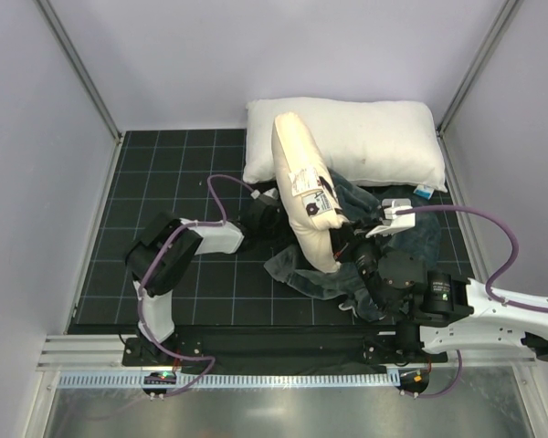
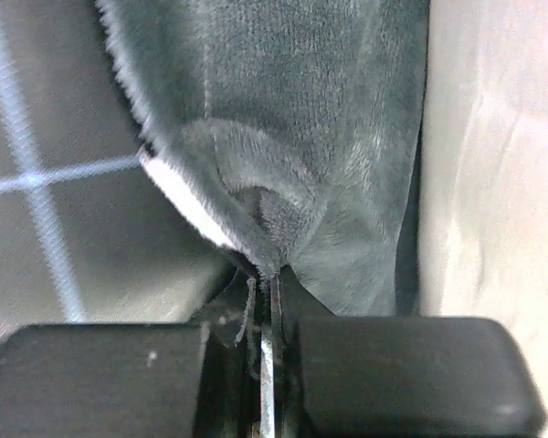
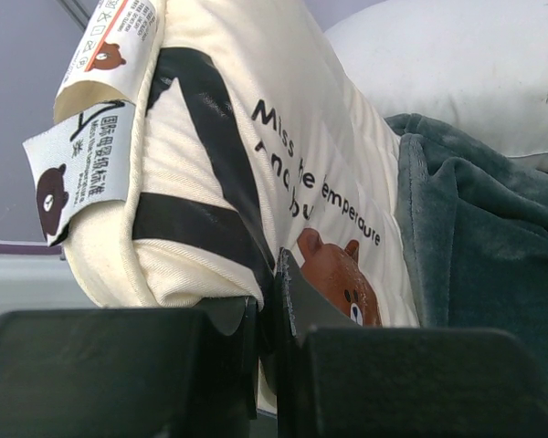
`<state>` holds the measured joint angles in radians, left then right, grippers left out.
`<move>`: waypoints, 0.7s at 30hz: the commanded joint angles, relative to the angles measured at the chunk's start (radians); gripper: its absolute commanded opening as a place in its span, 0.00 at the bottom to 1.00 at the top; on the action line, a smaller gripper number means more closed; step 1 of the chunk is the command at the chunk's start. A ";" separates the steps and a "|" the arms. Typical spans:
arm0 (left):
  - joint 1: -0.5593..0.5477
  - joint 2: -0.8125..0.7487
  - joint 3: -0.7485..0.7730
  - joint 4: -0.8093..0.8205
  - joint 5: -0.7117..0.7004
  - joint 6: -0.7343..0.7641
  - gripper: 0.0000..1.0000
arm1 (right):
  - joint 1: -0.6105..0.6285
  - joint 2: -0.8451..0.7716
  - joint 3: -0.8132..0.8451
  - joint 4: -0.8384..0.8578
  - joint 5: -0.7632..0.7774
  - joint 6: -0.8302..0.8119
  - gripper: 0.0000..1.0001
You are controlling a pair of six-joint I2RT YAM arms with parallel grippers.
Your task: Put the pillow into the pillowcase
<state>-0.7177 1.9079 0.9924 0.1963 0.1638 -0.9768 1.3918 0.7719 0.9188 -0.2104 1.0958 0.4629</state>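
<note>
The cream pillow stands on edge, curved, over the middle of the mat; its bear face and dark text show in the right wrist view. My right gripper is shut on the pillow's upper edge. The pillowcase lies crumpled, grey face up, under and to the right of the pillow. My left gripper is shut on a pinch of the grey plush pillowcase, with a white stripe edge showing beside it. The pillow is right next to that pinch.
A larger plain white pillow lies at the back of the black gridded mat. Grey walls enclose the cell on three sides. A purple cable loops over my right arm.
</note>
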 commanded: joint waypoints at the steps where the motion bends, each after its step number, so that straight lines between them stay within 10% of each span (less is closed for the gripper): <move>1: 0.020 -0.140 -0.049 0.020 -0.065 0.084 0.00 | -0.014 -0.010 -0.011 -0.049 0.064 0.043 0.04; 10: 0.032 -0.628 0.040 -0.187 -0.076 0.199 0.00 | -0.014 0.107 0.106 -0.047 -0.034 -0.079 0.04; 21: 0.024 -0.768 0.495 -0.486 -0.061 0.312 0.00 | -0.014 0.179 0.549 -0.173 0.070 -0.230 0.04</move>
<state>-0.6865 1.2407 1.3201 -0.3527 0.0719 -0.7197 1.3853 0.9752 1.3556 -0.3470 1.0801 0.2863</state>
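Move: The pillow, its near corner pinched by the right hand, has its middle about 8 cm right of the left hand, level ahead and 18 cm up; from the right hand, 12 ahead, 7 left, 14 below. The pillowcase's middle is some 22 cm right, 2 back and 2 below the left hand; from the right, 10 ahead, 7 right, 35 below. The white cushion is 25 ahead, 17 right, 5 above the left hand. Left hand, still pinching the pillowcase edge, rises about 30 cm beside the pillow, which right raises 10 cm. ##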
